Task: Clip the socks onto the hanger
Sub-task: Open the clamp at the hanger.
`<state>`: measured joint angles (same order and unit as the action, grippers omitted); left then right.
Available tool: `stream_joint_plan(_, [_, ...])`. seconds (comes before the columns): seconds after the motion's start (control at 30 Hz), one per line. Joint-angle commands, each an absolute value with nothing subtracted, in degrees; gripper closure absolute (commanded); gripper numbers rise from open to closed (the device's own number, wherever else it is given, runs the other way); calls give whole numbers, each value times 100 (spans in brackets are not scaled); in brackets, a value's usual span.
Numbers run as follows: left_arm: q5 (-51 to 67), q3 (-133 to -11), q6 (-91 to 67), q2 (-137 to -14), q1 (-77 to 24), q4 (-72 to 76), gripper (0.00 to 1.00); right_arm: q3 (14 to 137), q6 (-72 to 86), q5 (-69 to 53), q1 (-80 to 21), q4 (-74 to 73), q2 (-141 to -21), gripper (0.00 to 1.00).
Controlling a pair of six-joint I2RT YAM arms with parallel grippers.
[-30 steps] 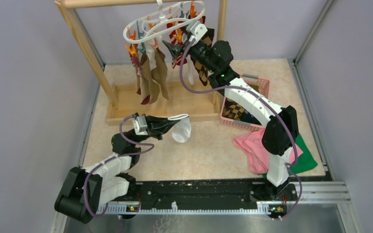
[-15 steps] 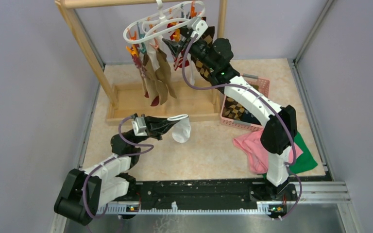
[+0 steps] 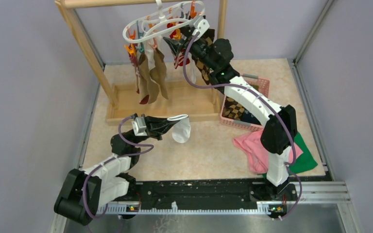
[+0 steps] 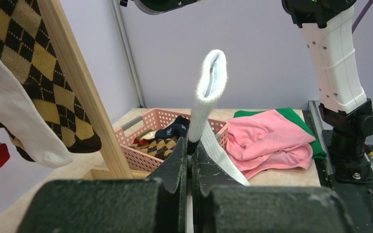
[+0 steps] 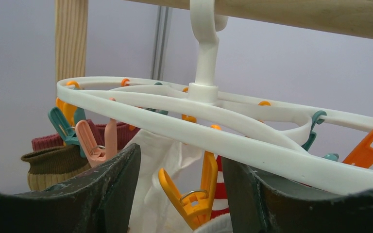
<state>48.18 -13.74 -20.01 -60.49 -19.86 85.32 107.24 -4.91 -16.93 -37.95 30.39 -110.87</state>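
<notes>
The white oval hanger [image 3: 162, 22] hangs by its hook from the rack's top bar, with orange and teal clips under its ring [image 5: 252, 141]. Brown socks [image 3: 153, 73], an argyle sock [image 3: 205, 68] and a red-white striped sock [image 5: 221, 179] hang from it. My right gripper [image 3: 175, 48] is raised just under the ring. It stands open [image 5: 179, 170], one finger on each side of an orange clip [image 5: 196, 194]. My left gripper [image 3: 164, 125] hovers well above the table, shut on a plain white sock [image 4: 211, 82] that sticks up past the fingertips [image 4: 180, 155].
The wooden rack [image 3: 85, 36] has a tray-like base [image 3: 184, 104] on the table behind my left arm. A pink basket [image 3: 260, 87] with more socks stands at the right. A pink cloth [image 3: 252, 148] and a green cloth [image 3: 305, 158] lie beside the right arm's base.
My right gripper stayed under the hanger ring and its jaws narrowed around the orange clip. The hanging socks swung. The left gripper and its white sock stayed put.
</notes>
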Motion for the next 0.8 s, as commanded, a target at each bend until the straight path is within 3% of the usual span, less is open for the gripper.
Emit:
stream_joint_plan(0.0, [4877, -1406, -2030, -5967, -1959, 9211, 99, 10696, -431, -1530, -3725, 3159, -10866, 39])
stream_joint_plan(0.27, [4882, -1423, -2072, -5964, -1954, 9228, 99, 10643, -465, -1510, -3725, 3082, -10776, 49])
stream_joint_plan(0.77, [4860, -1454, -2191, -5886, -1954, 9238, 99, 10799, -131, -1802, -3719, 2915, -10678, 92])
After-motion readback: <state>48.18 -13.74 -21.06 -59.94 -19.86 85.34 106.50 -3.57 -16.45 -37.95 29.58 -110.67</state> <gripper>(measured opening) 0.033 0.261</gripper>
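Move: The empty orange clamp on the near side of the hanger rim stands almost between the right hand's open fingers, about 1 cm ahead, 1 cm to the left and 1 cm lower. From that hand, the pink clamp is some 7 cm to the left and level in reach, and the hanger hub about 7 cm ahead, 5 cm left and 5 cm up. From the left hand, the orange clamp lies roughly 25 cm ahead, 1 cm left and 18 cm above. Settling down barely 1 cm over the orange clamp, with almost no sideways travel or turning, the right hand closes its fingers from rather wide to about a quarter open. The two pads come against the clamp's handles and squeeze them towards each other from both sides. The left hand stays put, still pinching the white sock. ##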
